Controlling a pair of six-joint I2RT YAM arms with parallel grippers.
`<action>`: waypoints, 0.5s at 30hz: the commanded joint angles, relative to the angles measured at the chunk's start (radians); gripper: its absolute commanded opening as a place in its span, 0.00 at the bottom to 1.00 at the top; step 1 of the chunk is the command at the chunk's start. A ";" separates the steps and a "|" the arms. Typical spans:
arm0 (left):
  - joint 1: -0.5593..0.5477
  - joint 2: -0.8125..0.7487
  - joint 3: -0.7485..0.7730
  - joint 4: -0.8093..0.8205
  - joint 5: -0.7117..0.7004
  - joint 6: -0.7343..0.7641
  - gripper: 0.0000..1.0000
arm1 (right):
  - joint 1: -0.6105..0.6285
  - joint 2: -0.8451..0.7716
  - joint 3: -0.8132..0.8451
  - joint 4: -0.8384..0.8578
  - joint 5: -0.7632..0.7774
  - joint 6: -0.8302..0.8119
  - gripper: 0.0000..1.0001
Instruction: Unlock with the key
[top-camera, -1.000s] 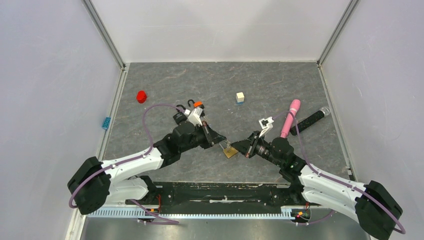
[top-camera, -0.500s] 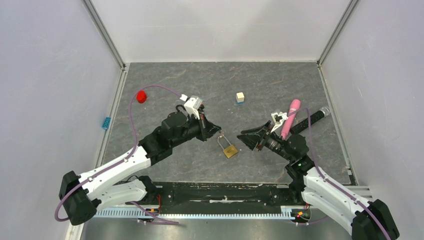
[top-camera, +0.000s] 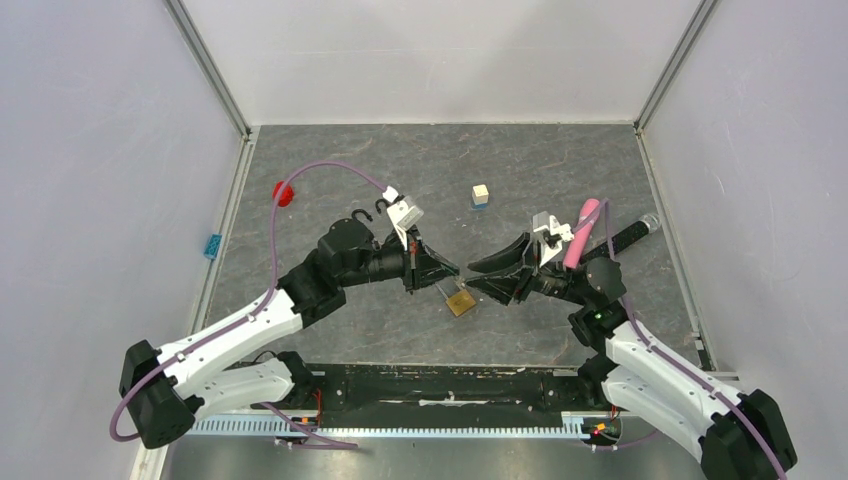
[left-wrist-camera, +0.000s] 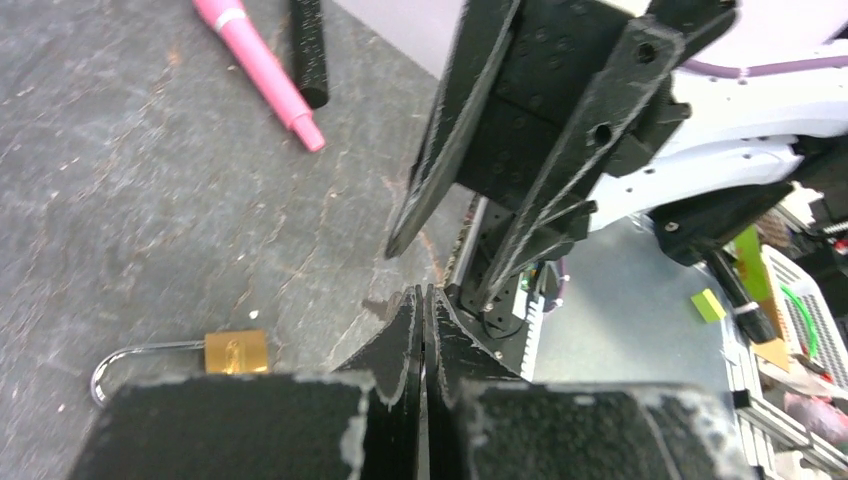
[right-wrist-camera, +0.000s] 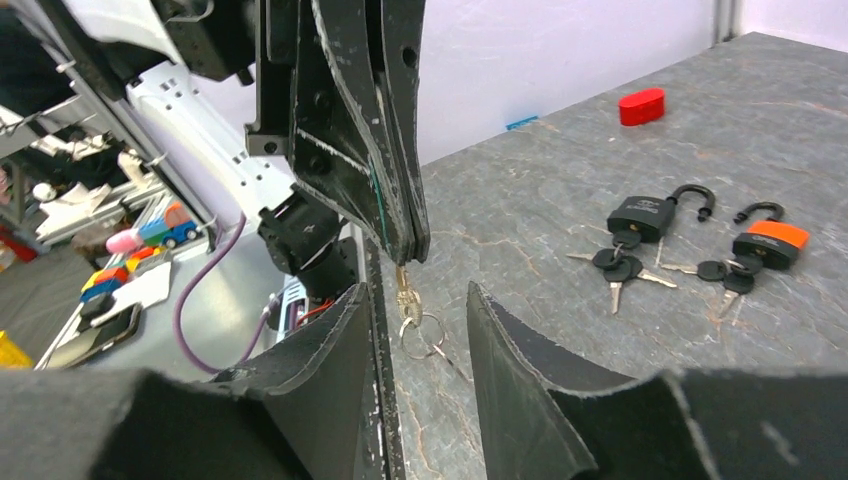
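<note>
A brass padlock (top-camera: 461, 303) lies on the grey table, also in the left wrist view (left-wrist-camera: 236, 352) with its shackle to the left. My left gripper (top-camera: 450, 273) hovers well above it, shut (left-wrist-camera: 422, 300) on a small brass key (right-wrist-camera: 406, 293) with a ring hanging from it; the key is hidden in the left wrist view. My right gripper (top-camera: 473, 279) is open (right-wrist-camera: 418, 290), facing the left one tip to tip, its fingers either side of the hanging key without touching it.
A black padlock (right-wrist-camera: 645, 215) and an orange padlock (right-wrist-camera: 770, 240), each with keys, lie behind the left arm. A red piece (top-camera: 284, 193), a small cube (top-camera: 481, 193), a pink marker (top-camera: 585, 215), a black cylinder (top-camera: 635, 232) and a blue piece (top-camera: 212, 246) lie around.
Both grippers left the padlock and drew apart, then came back together above it. The right gripper is now partly open. The padlock stays on the table.
</note>
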 joint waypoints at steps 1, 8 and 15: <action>0.000 0.010 0.048 0.133 0.125 0.027 0.02 | -0.002 0.026 0.056 0.088 -0.112 -0.017 0.42; 0.001 0.024 0.045 0.213 0.168 -0.027 0.02 | -0.003 0.030 0.052 0.132 -0.151 0.009 0.30; -0.001 0.031 0.039 0.233 0.184 -0.043 0.02 | -0.002 0.031 0.051 0.161 -0.164 0.035 0.16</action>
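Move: Just to the left of the right hand's open fingertips, about 2 cm off, level fore and aft and some 1 cm lower, the small keys on their ring hang from the left fingers. From the left hand, the right fingertips lie about 2 cm right, 1 cm back and 1 cm lower. The brass padlock lies roughly 25 cm beneath the right hand and 6 cm ahead; the orange padlock is some 26 cm ahead, 14 cm left, also 25 cm down. Raising the held keys about 3 cm while drifting back and to the right, the left hand brings them to the right fingertips, its fingers still shut and tilting up slightly. The right hand eases back about 2 cm, rising a little and turning slightly counter-clockwise, and closes its fingers around the keys to roughly half their former gap, not fully shut. ##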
